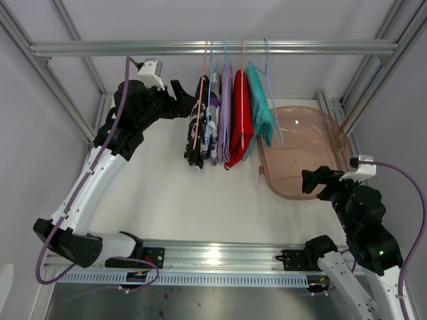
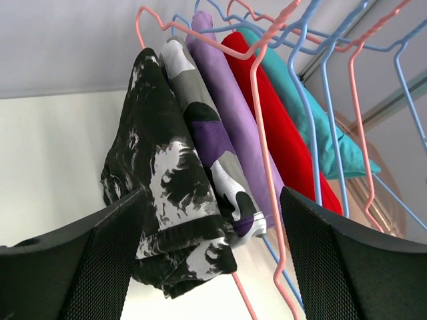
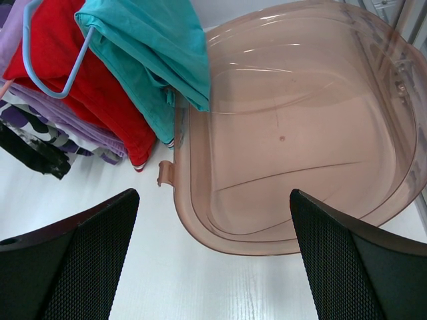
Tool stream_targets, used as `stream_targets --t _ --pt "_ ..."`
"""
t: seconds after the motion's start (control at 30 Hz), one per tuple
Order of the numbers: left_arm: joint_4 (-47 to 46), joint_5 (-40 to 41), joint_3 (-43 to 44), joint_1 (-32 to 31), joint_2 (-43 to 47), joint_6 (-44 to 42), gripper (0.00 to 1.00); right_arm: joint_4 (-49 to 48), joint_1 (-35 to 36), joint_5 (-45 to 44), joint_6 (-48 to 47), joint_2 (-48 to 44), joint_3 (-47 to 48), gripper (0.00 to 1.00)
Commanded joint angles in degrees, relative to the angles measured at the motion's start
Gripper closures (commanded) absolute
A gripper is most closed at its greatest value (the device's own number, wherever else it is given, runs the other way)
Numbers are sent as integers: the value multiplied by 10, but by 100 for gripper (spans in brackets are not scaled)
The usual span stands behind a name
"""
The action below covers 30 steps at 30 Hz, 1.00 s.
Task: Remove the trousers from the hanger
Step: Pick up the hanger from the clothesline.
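Note:
Several trousers hang side by side on pink and blue wire hangers [image 1: 204, 73]: black with white speckles [image 1: 195, 137], purple-and-white patterned [image 1: 211, 127], lilac [image 1: 225, 107], red [image 1: 241, 123] and teal [image 1: 261, 107]. My left gripper [image 1: 183, 93] is raised just left of the black pair and stands open. In the left wrist view the black pair's hem [image 2: 160, 193] and a pink hanger [image 2: 263, 147] show between the wide-spread fingers [image 2: 113, 247], with nothing gripped. My right gripper [image 3: 213, 200] is open and well above the table, at the near rim of a bin.
The hangers hook over a metal rail [image 1: 213, 47] across the back of the frame. A clear brownish plastic bin [image 1: 307, 153] lies on the white table to the right, under the teal pair; its rim [image 3: 200, 220] shows in the right wrist view. Frame posts stand at both sides.

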<state>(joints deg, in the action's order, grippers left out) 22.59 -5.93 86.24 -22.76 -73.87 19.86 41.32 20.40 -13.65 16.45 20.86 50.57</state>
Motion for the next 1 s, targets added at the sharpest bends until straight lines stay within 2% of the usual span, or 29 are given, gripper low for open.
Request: stream_targets --t 0.0,0.83,0.9,0.93,0.97 --pt "-9 12 32 -11 -6 -17 16 -20 4 -2 -7 -4 1 1" --pt "40 54 111 -36 -126 -32 17 -24 27 -24 -7 -24 -7 1" --pt "49 57 124 -37 -133 -29 22 -24 31 -28 -8 -26 -7 0" --pt "48 58 126 -38 -135 -31 31 -23 32 -30 -8 -26 -7 1" --pt "46 53 127 -38 -135 -32 57 -24 34 -31 -9 -27 -8 1"
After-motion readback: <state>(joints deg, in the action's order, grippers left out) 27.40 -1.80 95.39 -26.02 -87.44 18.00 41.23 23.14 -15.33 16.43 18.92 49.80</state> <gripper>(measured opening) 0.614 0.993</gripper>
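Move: The pink hanger carrying the black-and-white trousers is about 6 cm ahead of the left hand, 4 cm right and 4 cm lower. Those trousers hang some 8 cm ahead, 4 cm right, 12 cm below; the camouflage trousers 8 cm ahead, 8 cm right, 11 cm below; the lavender pair 8 cm ahead, 11 cm right, 10 cm below. From the right hand, the hanger is roughly 22 cm ahead, 28 cm left, 6 cm higher. Left hand eases right, then dips about 5 cm down and forward, fingers closing partway onto the pink hanger. ##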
